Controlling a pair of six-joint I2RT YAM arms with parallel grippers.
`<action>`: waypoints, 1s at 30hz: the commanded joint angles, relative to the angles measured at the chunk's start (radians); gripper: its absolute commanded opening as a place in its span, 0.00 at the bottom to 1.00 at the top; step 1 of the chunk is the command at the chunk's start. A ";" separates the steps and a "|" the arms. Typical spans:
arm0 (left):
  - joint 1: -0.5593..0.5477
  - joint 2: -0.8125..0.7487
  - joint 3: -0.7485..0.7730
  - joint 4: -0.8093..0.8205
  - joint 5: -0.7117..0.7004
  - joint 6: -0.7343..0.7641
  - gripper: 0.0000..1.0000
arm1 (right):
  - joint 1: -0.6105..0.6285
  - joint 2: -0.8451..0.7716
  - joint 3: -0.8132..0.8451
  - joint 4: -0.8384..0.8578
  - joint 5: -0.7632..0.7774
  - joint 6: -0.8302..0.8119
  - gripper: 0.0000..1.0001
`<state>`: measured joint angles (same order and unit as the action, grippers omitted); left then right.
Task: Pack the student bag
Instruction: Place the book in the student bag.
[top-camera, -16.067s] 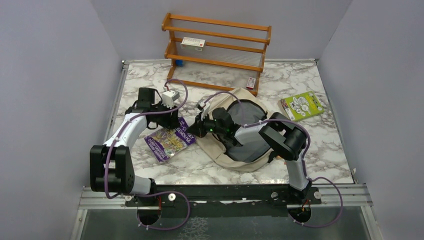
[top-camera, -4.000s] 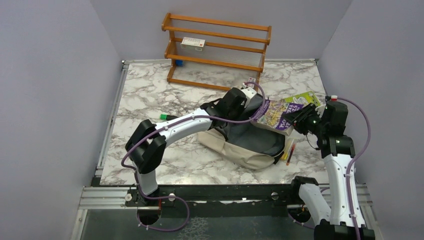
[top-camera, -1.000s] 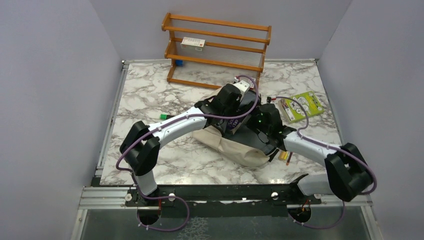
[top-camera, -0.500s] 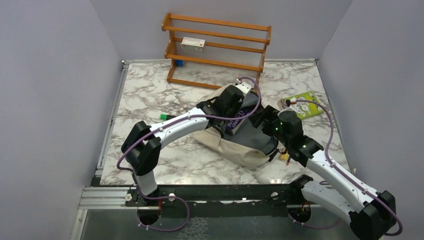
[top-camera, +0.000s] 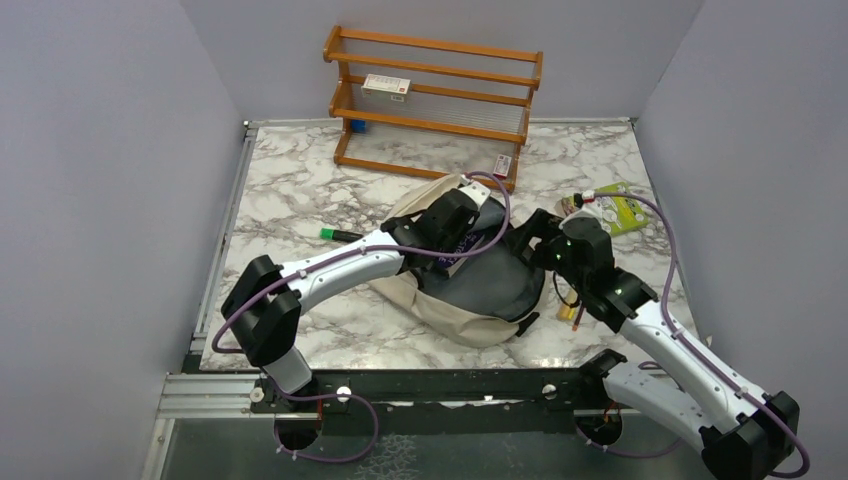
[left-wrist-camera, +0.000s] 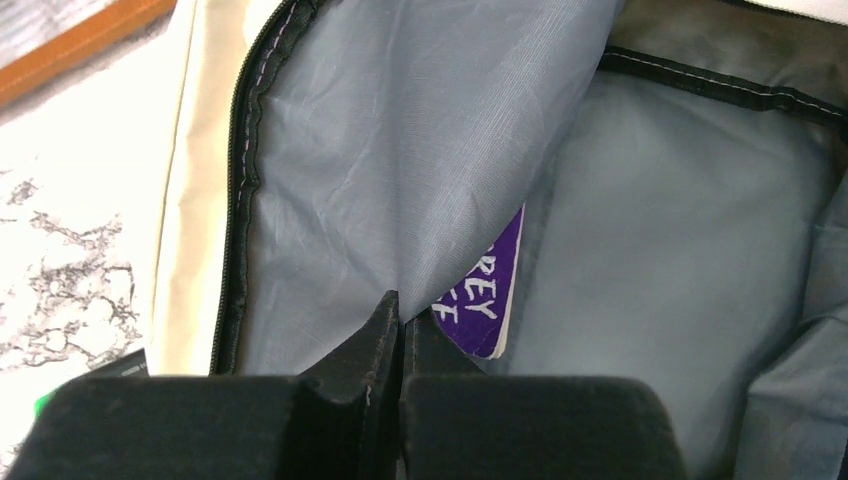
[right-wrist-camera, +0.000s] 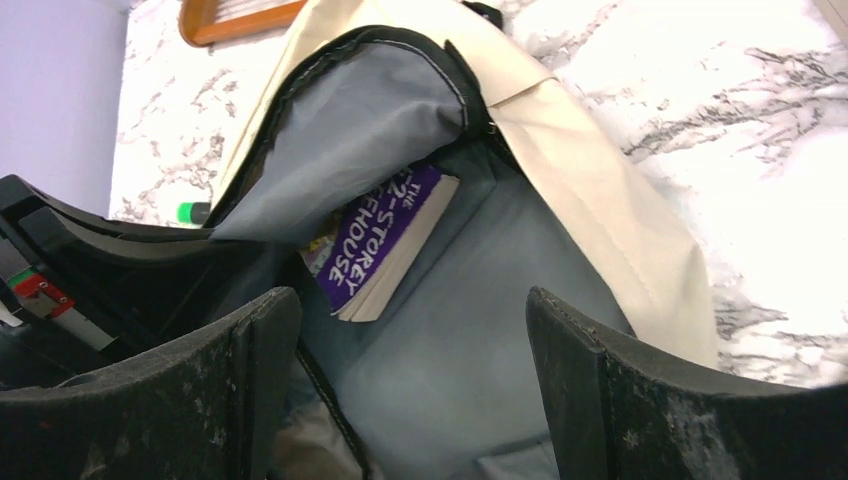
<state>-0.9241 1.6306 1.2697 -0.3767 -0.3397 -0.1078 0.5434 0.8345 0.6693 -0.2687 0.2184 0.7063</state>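
The student bag (top-camera: 440, 305), beige with a grey lining, lies open at mid-table. My left gripper (top-camera: 468, 222) reaches over its far rim and is shut on a fold of the grey lining (left-wrist-camera: 400, 200), holding the mouth up; in the left wrist view its tips (left-wrist-camera: 402, 305) meet on that fold. A purple book (right-wrist-camera: 385, 235) lies inside the bag, under the lifted lining, and its corner (left-wrist-camera: 490, 290) shows beside the left fingers. My right gripper (top-camera: 535, 243) hovers at the bag's right edge, open and holding nothing (right-wrist-camera: 410, 300), facing the bag's interior.
A wooden rack (top-camera: 435, 85) stands at the back with a white box (top-camera: 386, 87) on a shelf and a small red box (top-camera: 502, 165) at its foot. A green book (top-camera: 615, 208) lies far right, pencils (top-camera: 575, 312) by the bag, a green marker (top-camera: 340, 235) to the left.
The left gripper has drawn the lining and the bag leftward and nearer. The right gripper has backed out of the bag's middle to its right edge, and its elbow has swung right.
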 joint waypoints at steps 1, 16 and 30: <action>0.004 -0.032 -0.024 -0.030 -0.002 -0.046 0.00 | 0.006 -0.025 -0.013 -0.060 0.080 0.031 0.87; 0.015 -0.117 -0.005 0.072 0.163 -0.086 0.50 | -0.116 0.196 0.194 -0.086 0.176 -0.037 0.87; 0.064 0.006 0.147 0.113 0.394 -0.096 0.55 | -0.556 0.711 0.473 0.036 0.085 -0.129 0.89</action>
<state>-0.8562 1.6127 1.4166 -0.2668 -0.0666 -0.1799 0.0288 1.4384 1.0439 -0.2764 0.2497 0.6174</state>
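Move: Out to the right hand's right, the green book lies about 23 cm over, 14 cm ahead and 17 cm below; the pens lie 13 cm right and 7 cm back of that hand. The left hand holds the bag's grey lining: the student bag's opening centres some 6 cm to its right, 2 cm back and 12 cm down, the purple book about 3 cm right, level ahead, 11 cm down, and the green book 39 cm right, 10 cm ahead. Swinging away from over the open bag, the right hand, empty and wide open, travels roughly 16 cm right and 14 cm forward towards the green book, sinking a little and turning some 30 degrees clockwise while tipping down. The left fingers open to about half and let go of the pinched lining after a small dip back, then the hand lifts clear by about 9 cm, drifting right and rolling its left side down. ##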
